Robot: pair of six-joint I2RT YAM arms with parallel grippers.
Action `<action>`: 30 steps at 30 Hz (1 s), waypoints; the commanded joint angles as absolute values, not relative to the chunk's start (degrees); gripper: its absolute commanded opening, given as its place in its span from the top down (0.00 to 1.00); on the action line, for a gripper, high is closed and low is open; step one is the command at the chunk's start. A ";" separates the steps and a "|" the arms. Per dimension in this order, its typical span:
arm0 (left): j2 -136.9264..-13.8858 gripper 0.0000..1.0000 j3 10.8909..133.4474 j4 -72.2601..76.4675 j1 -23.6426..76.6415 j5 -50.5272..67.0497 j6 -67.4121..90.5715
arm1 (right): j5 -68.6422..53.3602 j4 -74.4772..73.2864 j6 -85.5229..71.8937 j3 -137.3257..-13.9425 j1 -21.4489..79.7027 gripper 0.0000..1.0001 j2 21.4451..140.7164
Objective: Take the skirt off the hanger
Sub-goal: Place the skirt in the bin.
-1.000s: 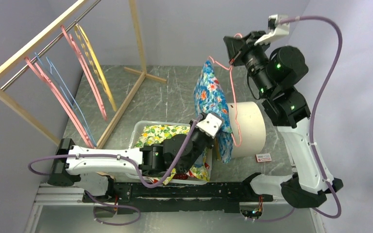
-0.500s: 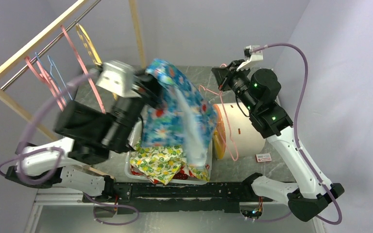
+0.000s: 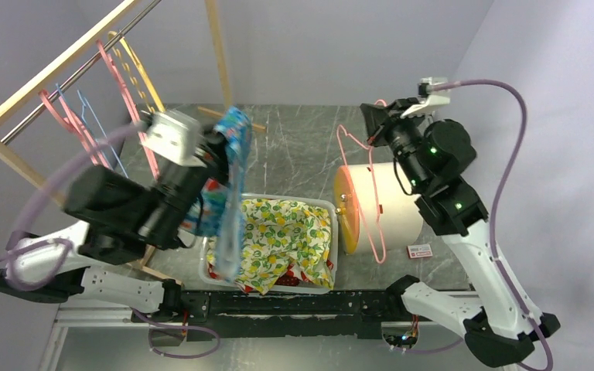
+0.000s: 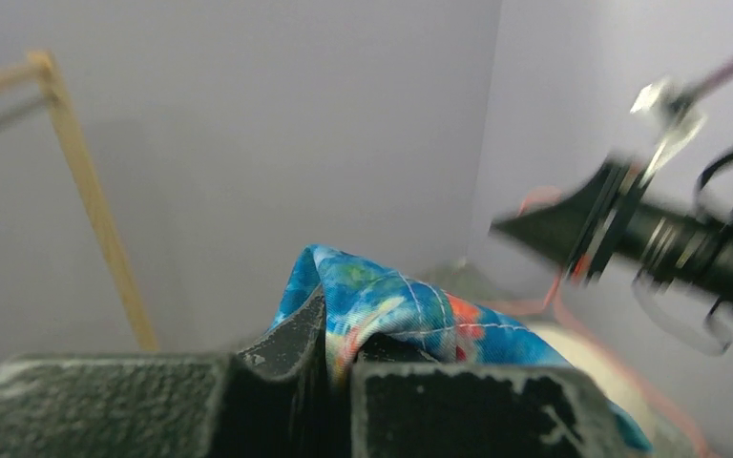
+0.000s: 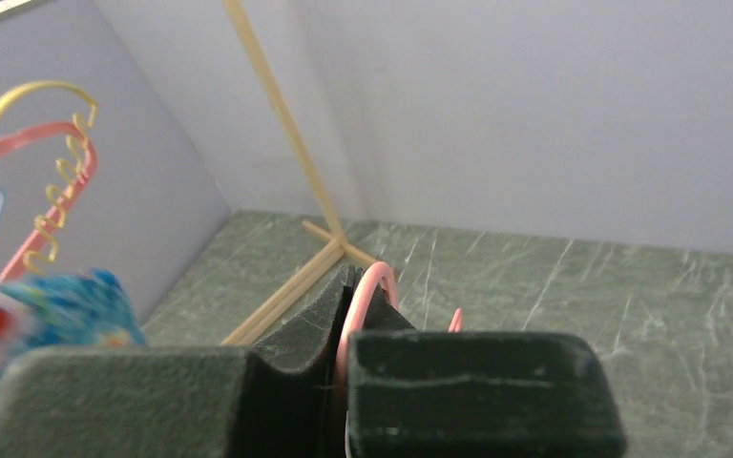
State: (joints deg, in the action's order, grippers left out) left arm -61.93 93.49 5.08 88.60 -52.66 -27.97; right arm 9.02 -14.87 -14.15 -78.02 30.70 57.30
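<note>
The skirt (image 3: 234, 166), blue with a bright floral print, hangs in a long fold from my raised left gripper (image 3: 224, 147), which is shut on its upper edge. In the left wrist view the cloth (image 4: 410, 310) is pinched between the shut fingers of the left gripper (image 4: 339, 348). The pink wire hanger (image 3: 371, 197) dangles bare, well to the right of the skirt. My right gripper (image 3: 373, 127) is shut on its hook. The right wrist view shows the pink hook (image 5: 367, 286) clamped in the right gripper (image 5: 358, 310), with the skirt (image 5: 67, 305) at far left.
A white bin (image 3: 332, 207) below the skirt holds yellow lemon-print cloth (image 3: 282, 236). A white cylinder with an orange end (image 3: 390, 205) lies behind the hanger. A wooden rack (image 3: 54, 66) at left carries pink, blue and yellow hangers. A small card (image 3: 419, 250) lies at right.
My left arm has swung up and to the left with the skirt, drawing it off the hanger. The hanger now hangs bare in the right gripper, which shifted only slightly.
</note>
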 commanded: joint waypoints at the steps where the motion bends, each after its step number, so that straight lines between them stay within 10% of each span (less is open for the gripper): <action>1: -62.15 0.93 81.77 -1.70 88.19 -60.34 -21.78 | 12.42 -12.89 -11.90 -80.84 30.50 1.00 53.03; 8: -68.08 0.93 74.74 -27.93 69.04 -46.71 11.88 | 11.69 -12.48 -12.69 -81.56 30.50 1.00 50.34; 19: -81.28 0.93 70.58 -32.08 66.88 -40.33 24.01 | 10.95 -15.24 -12.85 -82.54 30.50 1.00 50.66; 30: -63.95 0.93 44.85 -37.29 66.88 -33.32 52.06 | 9.23 -13.63 -13.36 -79.95 30.50 1.00 51.00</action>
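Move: The blue flowered skirt is already pinched in the left hand; the bin it is bound for sits about 55 cm below that hand, some 5 cm back and 4 cm to its right, with the lemon skirt inside at the same spot. The drum stands around 24 cm to the right of the bin and 8 cm farther out. From the right hand, holding the empty pink hanger, the bin is about 20 cm back, 16 cm left and 42 cm below. The blue skirt goes down fast with the left hand, some 45 cm into the bin area, swinging out forward and a little right on the way before drawing back and left again over the bin; the wrist tips from pointing slightly up to steeply down while the fingers keep their pinch. The right hand, still gripping the pink hanger, lifts it about 5 cm and draws it back and right, then holds. ##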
